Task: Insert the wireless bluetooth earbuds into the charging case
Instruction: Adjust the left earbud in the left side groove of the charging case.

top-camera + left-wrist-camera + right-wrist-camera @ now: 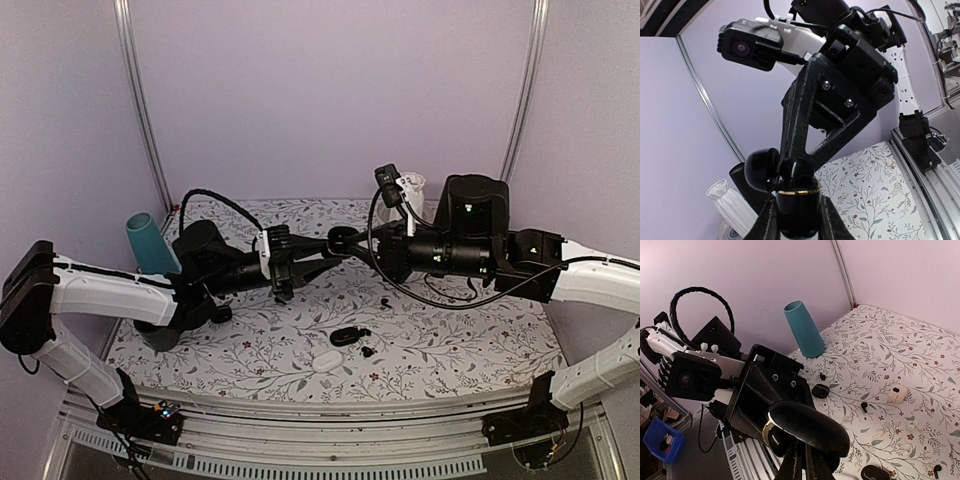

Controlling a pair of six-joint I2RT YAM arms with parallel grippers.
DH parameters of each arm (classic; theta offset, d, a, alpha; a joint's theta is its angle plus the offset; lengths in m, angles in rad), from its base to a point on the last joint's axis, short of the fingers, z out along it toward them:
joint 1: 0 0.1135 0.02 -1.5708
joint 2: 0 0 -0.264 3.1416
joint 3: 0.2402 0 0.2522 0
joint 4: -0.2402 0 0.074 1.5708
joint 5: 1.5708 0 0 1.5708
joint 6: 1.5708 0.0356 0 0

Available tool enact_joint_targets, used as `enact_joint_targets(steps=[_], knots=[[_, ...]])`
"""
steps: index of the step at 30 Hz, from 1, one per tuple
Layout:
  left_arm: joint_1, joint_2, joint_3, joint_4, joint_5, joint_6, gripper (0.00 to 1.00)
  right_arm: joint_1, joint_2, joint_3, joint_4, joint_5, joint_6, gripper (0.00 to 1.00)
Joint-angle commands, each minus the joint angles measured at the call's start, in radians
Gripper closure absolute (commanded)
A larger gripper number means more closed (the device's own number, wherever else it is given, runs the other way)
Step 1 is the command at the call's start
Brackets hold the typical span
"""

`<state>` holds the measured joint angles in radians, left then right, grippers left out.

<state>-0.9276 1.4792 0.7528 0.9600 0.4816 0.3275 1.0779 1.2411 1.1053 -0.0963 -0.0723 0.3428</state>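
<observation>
My left gripper [335, 243] is shut on the black charging case [798, 205] with a gold rim, holding it upright above the table. Its lid [759, 170] stands open to the side. A glossy black earbud [799, 174] sits in the case's mouth, sticking out above the rim. My right gripper [362, 245] meets the case from the right; its fingers [799, 465] are shut together and their tips touch the earbud. In the right wrist view the lid [810, 427] hides those tips. Another black earbud [385, 300] lies on the floral mat.
On the mat lie a shut black case [347, 336], a white case [326, 362] and a small black piece [368, 351]. A teal cup [150, 243] stands at the back left. A white ribbed vase [732, 205] stands at the back, beside a black cylinder [742, 185].
</observation>
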Motion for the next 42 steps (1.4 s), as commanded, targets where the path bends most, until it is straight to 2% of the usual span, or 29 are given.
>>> enact_joint_targets(steps=[1,8,17,24,26,42], knots=[[-0.018,-0.011,0.025,-0.005,-0.029,0.011,1.00,0.030,0.011,0.012,0.010,-0.020,-0.013,0.95],[-0.017,-0.004,0.027,-0.010,-0.068,0.013,1.00,0.042,-0.002,0.007,-0.006,0.012,-0.024,0.92],[-0.017,-0.001,0.030,-0.012,-0.082,-0.009,1.00,0.042,-0.100,-0.045,0.006,0.098,-0.002,0.83],[-0.017,0.002,0.035,-0.008,-0.065,-0.018,1.00,0.041,-0.064,-0.014,0.005,0.071,0.002,0.82],[-0.019,0.003,0.038,-0.014,-0.056,-0.020,1.00,0.040,-0.056,-0.008,0.011,0.062,0.002,0.76],[-0.031,0.017,0.052,-0.052,-0.055,-0.011,1.00,0.042,-0.005,0.021,0.024,0.080,0.013,0.61]])
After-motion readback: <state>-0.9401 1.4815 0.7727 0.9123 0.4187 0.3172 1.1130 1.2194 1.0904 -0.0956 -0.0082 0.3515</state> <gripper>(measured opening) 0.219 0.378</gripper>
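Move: The right hand's almost closed fingertips are at the open mouth of the black charging case, by the left earbud's groove; the case's middle lies about 2 cm to their left and 1 cm ahead, at about the same height. The left hand grips that case, its middle some 2 cm to this hand's right and level ahead. Roughly 30 cm below the right hand, the spare black case lies about 6 cm ahead and 1 cm left, the white case 2 cm back and 5 cm left. After a brief hold at the groove, the right hand comes away from the case about 1.5 cm to the right and as much up, also drawing back 1 cm, with its fingers starting to part, then returns left and down to the case mouth and keeps spreading them to over a third open, ending with a tip on either side of the groove area, slightly back of where it began. The left hand keeps its grip on the case and carries it forward about 1 cm, turning it a few degrees counter-clockwise, then eases very slightly right and down. ##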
